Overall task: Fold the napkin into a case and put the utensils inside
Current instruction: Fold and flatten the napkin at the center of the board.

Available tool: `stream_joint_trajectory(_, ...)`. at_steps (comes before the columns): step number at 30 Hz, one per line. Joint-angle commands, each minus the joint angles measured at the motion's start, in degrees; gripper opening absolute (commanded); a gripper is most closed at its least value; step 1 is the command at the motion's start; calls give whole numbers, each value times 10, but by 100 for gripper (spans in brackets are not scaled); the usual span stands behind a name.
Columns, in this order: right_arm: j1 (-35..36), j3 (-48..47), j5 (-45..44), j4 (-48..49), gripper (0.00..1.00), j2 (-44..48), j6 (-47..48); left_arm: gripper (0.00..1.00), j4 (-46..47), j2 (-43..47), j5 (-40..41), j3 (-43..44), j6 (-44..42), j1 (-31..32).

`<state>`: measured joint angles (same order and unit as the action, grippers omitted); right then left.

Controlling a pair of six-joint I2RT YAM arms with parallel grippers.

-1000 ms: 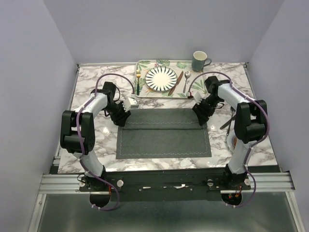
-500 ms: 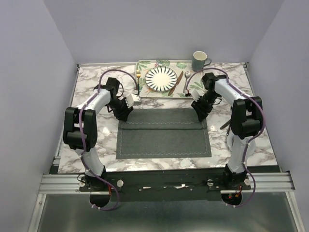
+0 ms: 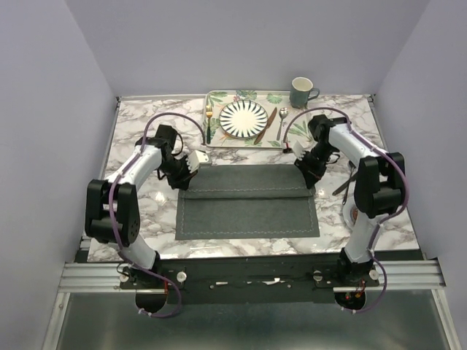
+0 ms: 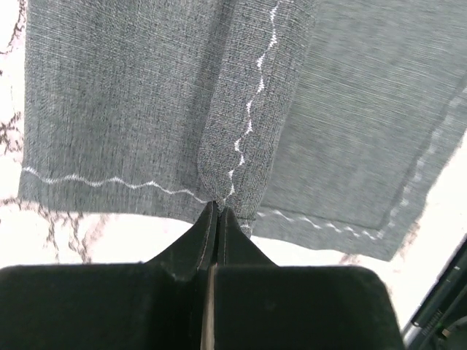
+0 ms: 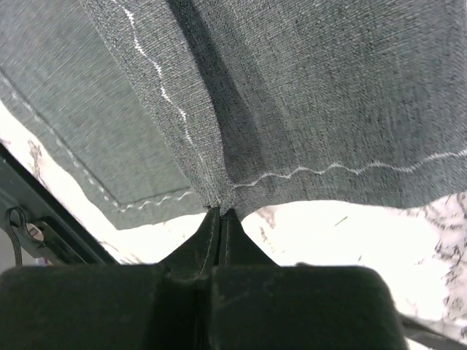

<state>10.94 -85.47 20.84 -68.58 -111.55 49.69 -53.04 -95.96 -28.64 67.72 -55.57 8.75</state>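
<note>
The dark grey napkin [image 3: 246, 206] lies on the marble table with its far part folded over toward me. My left gripper [image 3: 185, 177] is shut on the napkin's [image 4: 146, 102] folded left edge, pinching the cloth at its tips [image 4: 217, 208]. Over on the other side, my right gripper [image 3: 309, 178] is shut on the napkin's [image 5: 328, 95] folded right edge, the cloth caught at its tips [image 5: 221, 210]. The utensils rest on the leaf-patterned tray [image 3: 219, 96] at the back: a gold fork [image 3: 208, 121] left of the striped plate [image 3: 244, 117], a brownish knife [image 3: 263, 125] and a silver spoon [image 3: 281, 121] right of it.
A teal mug [image 3: 301, 92] stands on the back right corner of the tray. The table's marble top [image 3: 139, 146] shows on both sides of the napkin. Grey walls close in the left, right and far sides.
Both grippers have closed from partly open onto the napkin's folded side edges. The arms shifted slightly near the fold line.
</note>
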Motion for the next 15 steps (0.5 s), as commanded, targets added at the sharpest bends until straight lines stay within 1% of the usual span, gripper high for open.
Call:
stream_joint_trajectory(1, 4, 45, 4, -12, 1, 81, 27, 0, -14, 96, -21, -45, -28, 2)
stream_joint_trajectory(2, 4, 51, 7, -14, 1, 91, 32, 0, -14, 125, -26, -65, -30, 2)
stream_joint_trajectory(5, 7, 86, 9, -18, 1, 121, 37, 0, -17, 175, -25, -107, -47, 3)
stream_joint_trajectory(7, 10, 128, 0, -9, 1, 132, 37, 0, -18, 192, -7, -134, -68, 4)
stream_joint_trajectory(8, 14, 142, -4, 12, 1, 135, 32, 0, -17, 198, -2, -157, -75, 7)
stream_joint_trajectory(10, 20, 172, -17, 36, 1, 130, 25, 0, -11, 191, 16, -174, -79, 15)
stream_joint_trajectory(11, 26, 176, -21, 57, 1, 115, 13, 0, -7, 172, 22, -181, -69, 20)
stream_joint_trajectory(13, 29, 169, -25, 73, 1, 96, -1, 0, 8, 147, 35, -180, -46, 32)
stream_joint_trajectory(15, 32, 160, -31, 93, 1, 69, -20, 0, 22, 108, 38, -168, -6, 34)
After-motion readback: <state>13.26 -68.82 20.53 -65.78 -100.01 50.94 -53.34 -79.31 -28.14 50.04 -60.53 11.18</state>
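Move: The left gripper already pinches the left end of the folded-over hem; the napkin's near left corner lies about 17 cm back, 2 cm to its left and 2 cm lower. The right gripper pinches the hem's other end, with the near right corner some 16 cm back, 3 cm to its right and 2 cm lower. The far fold's middle is about 9 cm ahead and 24 cm to the right of the left gripper; the dark knife lies 4 cm ahead and 14 cm to the right of the right gripper. Keep both grippers shut on the ends of the hem and draw it back together over the lower layer towards the napkin's near edge, the left hand about 8 cm, the right about 7. Arc it: lift nearly 3 cm on the way, then lower to slightly below the starting height, turning the left wrist a little clockwise. ##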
